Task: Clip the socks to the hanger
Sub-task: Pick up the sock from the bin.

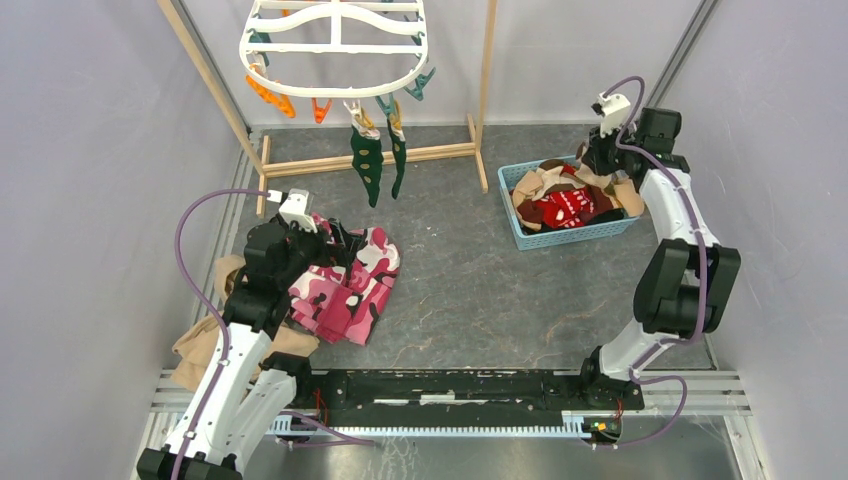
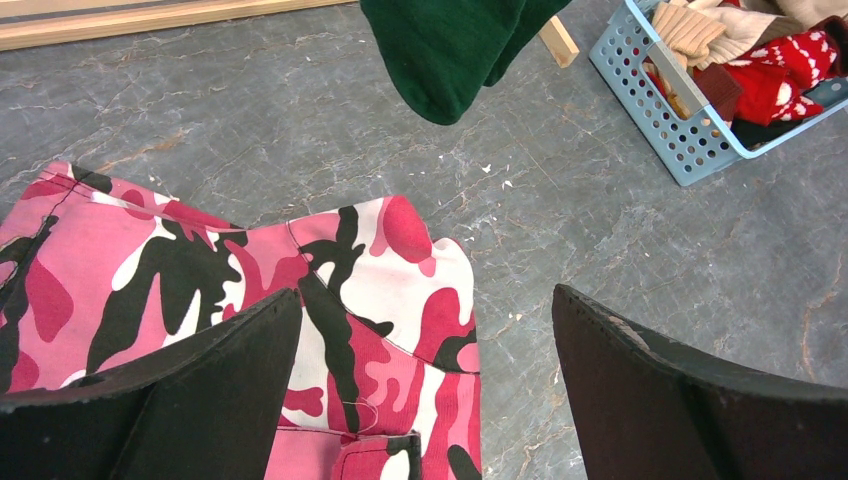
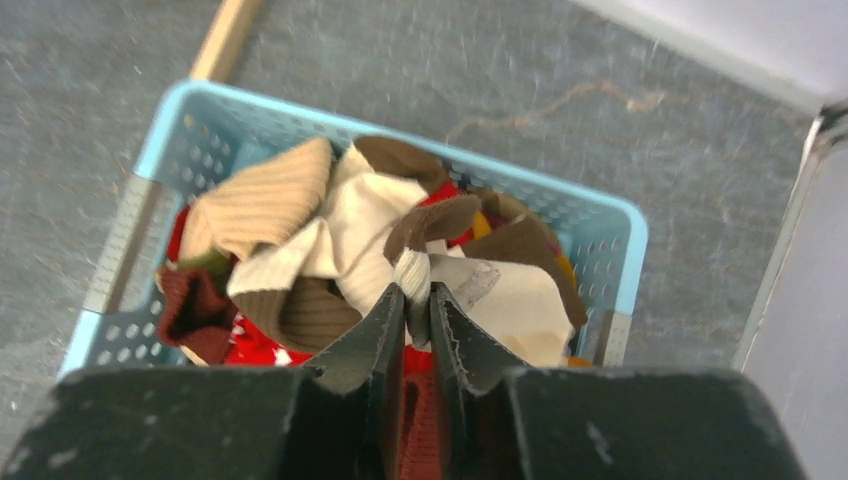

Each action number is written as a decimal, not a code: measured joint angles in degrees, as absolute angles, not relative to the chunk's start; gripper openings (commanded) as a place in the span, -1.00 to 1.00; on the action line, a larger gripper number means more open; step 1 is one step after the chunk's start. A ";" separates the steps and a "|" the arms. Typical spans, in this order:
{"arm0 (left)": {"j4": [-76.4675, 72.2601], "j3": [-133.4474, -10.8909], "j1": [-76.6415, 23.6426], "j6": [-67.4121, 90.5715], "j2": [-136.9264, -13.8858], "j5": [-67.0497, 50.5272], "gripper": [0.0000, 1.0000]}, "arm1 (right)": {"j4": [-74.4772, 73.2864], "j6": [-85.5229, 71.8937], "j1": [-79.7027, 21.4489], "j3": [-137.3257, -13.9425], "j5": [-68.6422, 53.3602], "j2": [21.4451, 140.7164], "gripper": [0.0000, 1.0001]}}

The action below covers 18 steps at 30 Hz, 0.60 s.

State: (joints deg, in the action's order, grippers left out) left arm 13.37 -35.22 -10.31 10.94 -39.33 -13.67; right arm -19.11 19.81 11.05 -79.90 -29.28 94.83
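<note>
The white oval hanger (image 1: 335, 45) hangs at the back, and two dark green socks (image 1: 367, 165) dangle from its clips; one sock's toe (image 2: 440, 50) shows in the left wrist view. More socks fill the blue basket (image 1: 520, 230): tan (image 3: 265, 200), brown, and red with white (image 1: 565, 205). My right gripper (image 3: 417, 292) reaches into the basket, its jaws pinched on a fold of cream ribbed sock (image 3: 412, 270). My left gripper (image 2: 428, 300) hovers open and empty over the edge of the pink camouflage garment (image 2: 200, 260).
The pink camouflage garment (image 1: 345, 280) lies at left centre, with a tan cloth (image 1: 200, 340) beside the left arm. The wooden stand's base bar (image 1: 440, 153) ends to the left of the basket. A wall stands close to the right of the basket rim (image 3: 620, 215).
</note>
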 measured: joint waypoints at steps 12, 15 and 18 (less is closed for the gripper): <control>13.37 -35.22 -10.20 10.94 -39.16 -13.72 1.00 | -28.62 25.65 12.99 -80.64 -27.42 100.40 0.26; 13.37 -35.22 -10.17 10.92 -39.03 -13.74 1.00 | -28.77 26.35 15.70 -80.36 -28.84 96.62 0.27; 13.37 -35.22 -10.04 10.94 -38.96 -13.96 1.00 | -28.27 26.96 19.44 -79.35 -29.87 90.87 0.14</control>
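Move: The cream-and-brown sock still pinched in the right gripper is to go onto the pile in the bin, about 9 cm below, 2 cm back and 2 cm right. From that gripper, the folded tan sock at the bin's right rim lies roughly 10 cm right, 6 cm back and 12 cm down; the red snowflake sock lies 8 cm back, 3 cm left. From the idle left gripper, that drop spot is some 48 cm right and 16 cm ahead. Lower the right gripper about 7 cm to the pile, easing slightly back and right, the fingers tipping some 10 degrees further down, and spread them as you go to let go of the cream-and-brown sock. Then lift back to the starting height, levelling the wrist and swinging right and a little back, open fingers heading towards the tan sock. ##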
